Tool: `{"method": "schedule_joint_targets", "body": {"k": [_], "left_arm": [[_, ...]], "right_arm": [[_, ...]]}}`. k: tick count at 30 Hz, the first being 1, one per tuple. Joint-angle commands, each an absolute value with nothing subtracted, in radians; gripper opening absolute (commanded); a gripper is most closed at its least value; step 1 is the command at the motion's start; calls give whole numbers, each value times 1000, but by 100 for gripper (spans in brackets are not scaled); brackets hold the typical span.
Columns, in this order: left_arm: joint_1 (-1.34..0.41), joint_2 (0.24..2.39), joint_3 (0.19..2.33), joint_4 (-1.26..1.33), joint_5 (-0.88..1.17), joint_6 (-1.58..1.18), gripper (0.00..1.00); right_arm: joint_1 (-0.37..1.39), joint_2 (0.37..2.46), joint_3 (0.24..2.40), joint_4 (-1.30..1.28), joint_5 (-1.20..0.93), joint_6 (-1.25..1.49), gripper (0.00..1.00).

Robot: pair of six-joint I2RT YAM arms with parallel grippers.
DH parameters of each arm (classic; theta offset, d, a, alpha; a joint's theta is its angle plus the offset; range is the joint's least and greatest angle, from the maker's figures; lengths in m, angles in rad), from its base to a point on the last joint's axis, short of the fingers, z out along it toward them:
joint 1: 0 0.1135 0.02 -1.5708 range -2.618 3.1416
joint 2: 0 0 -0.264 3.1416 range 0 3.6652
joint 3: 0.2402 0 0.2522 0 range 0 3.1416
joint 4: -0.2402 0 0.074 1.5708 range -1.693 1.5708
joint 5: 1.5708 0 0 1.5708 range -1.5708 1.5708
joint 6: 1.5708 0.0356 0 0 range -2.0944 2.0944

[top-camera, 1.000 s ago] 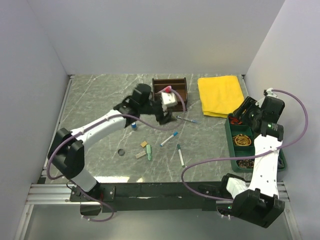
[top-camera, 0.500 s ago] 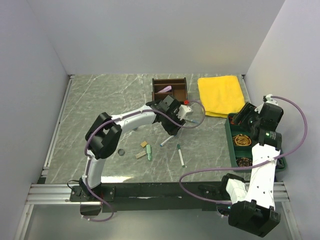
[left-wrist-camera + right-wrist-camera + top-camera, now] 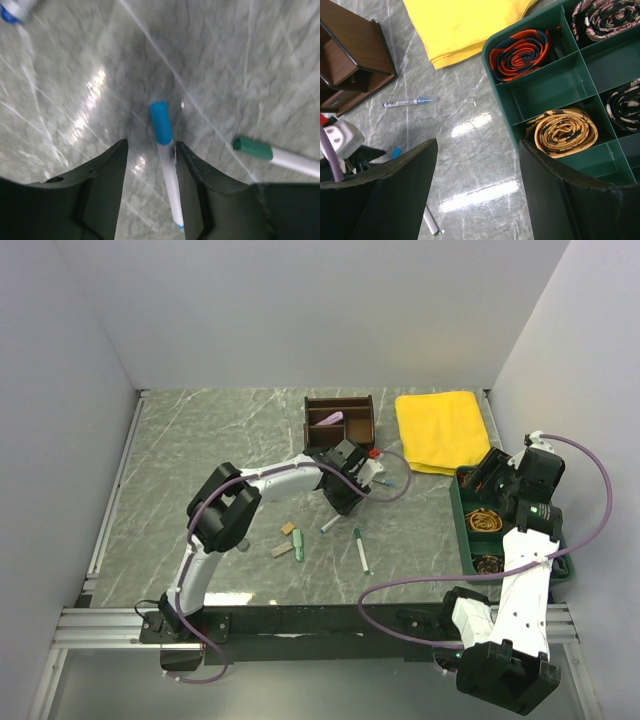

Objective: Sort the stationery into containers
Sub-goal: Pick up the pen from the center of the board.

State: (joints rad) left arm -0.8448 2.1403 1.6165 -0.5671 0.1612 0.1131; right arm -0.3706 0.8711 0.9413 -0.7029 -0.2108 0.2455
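Note:
A white pen with a blue cap point(image 3: 161, 122) lies on the marble table between the fingers of my left gripper point(image 3: 151, 145). The pen rests against the right finger, with a gap to the left one, so the jaws are open and straddle it. From above, that gripper point(image 3: 345, 498) hangs just below the brown wooden organiser point(image 3: 340, 420). A green-capped pen point(image 3: 252, 148) lies to the right of it. My right gripper point(image 3: 477, 145) is open and empty over the left rim of the green tray point(image 3: 545, 95), which holds coiled bands.
A yellow cloth point(image 3: 440, 430) lies between the organiser and the tray point(image 3: 462, 525). Tan and green erasers point(image 3: 292, 540) sit near the front. A slim pen point(image 3: 407, 102) lies beside the organiser point(image 3: 350, 55). Grey walls enclose the table.
My left arm has come straight down over the blue-capped pen, and its jaws have narrowed around it. The right arm has barely shifted.

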Motion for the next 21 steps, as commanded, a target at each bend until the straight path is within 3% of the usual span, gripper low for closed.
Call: {"method": "schedule_joint_targets", "body": {"k": [1, 4, 7, 8, 10, 13, 17, 21], "left_arm": [[-847, 2183, 1686, -572, 135, 100, 47], [-848, 2213, 1690, -581, 144, 97, 40], [-847, 2238, 1692, -601, 175, 106, 21], [-848, 2241, 1695, -607, 189, 115, 11], [-848, 2243, 1709, -644, 216, 126, 2], [-847, 2206, 1752, -669, 294, 162, 1], [-801, 1990, 1685, -540, 402, 199, 1], [-718, 1843, 1591, -362, 648, 271, 1]], "right_arm": [[-365, 854, 939, -676, -206, 247, 74], [-365, 850, 934, -678, -196, 244, 74], [-365, 848, 931, -684, -192, 244, 74], [-365, 850, 933, -686, -190, 241, 74], [-365, 851, 939, -687, -186, 239, 74], [-365, 857, 951, -686, -178, 235, 74], [-365, 864, 966, -690, -175, 235, 74], [-365, 861, 965, -684, -170, 238, 74]]}}
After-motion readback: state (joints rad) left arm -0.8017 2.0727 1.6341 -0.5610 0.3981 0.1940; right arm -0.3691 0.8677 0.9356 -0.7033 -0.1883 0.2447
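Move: The left hand's open fingers already straddle the blue-capped pen, its middle roughly 1 cm to their right, 1 cm back and 1 cm below. From that hand the green-capped pen lies about 10 cm back and 5 cm to the right, the clear ballpoint some 9 cm ahead and 8 cm to the right, and the green highlighter 9 cm back and 10 cm to the left, all on the table. From the right hand the blue-capped pen is about 33 cm to the left, 3 cm ahead and 20 cm below. Staying down at the table, the left hand edges about 1.5 cm forward and to the right, towards the cap end, while its half-open fingers shut and pinch the blue-capped pen just behind the cap. Keeping that grip, it eases back a little and still slightly right, then rises about 4.5 cm with gathering speed, away from the table, the fingertips swinging out to the right by some 15 degrees. ##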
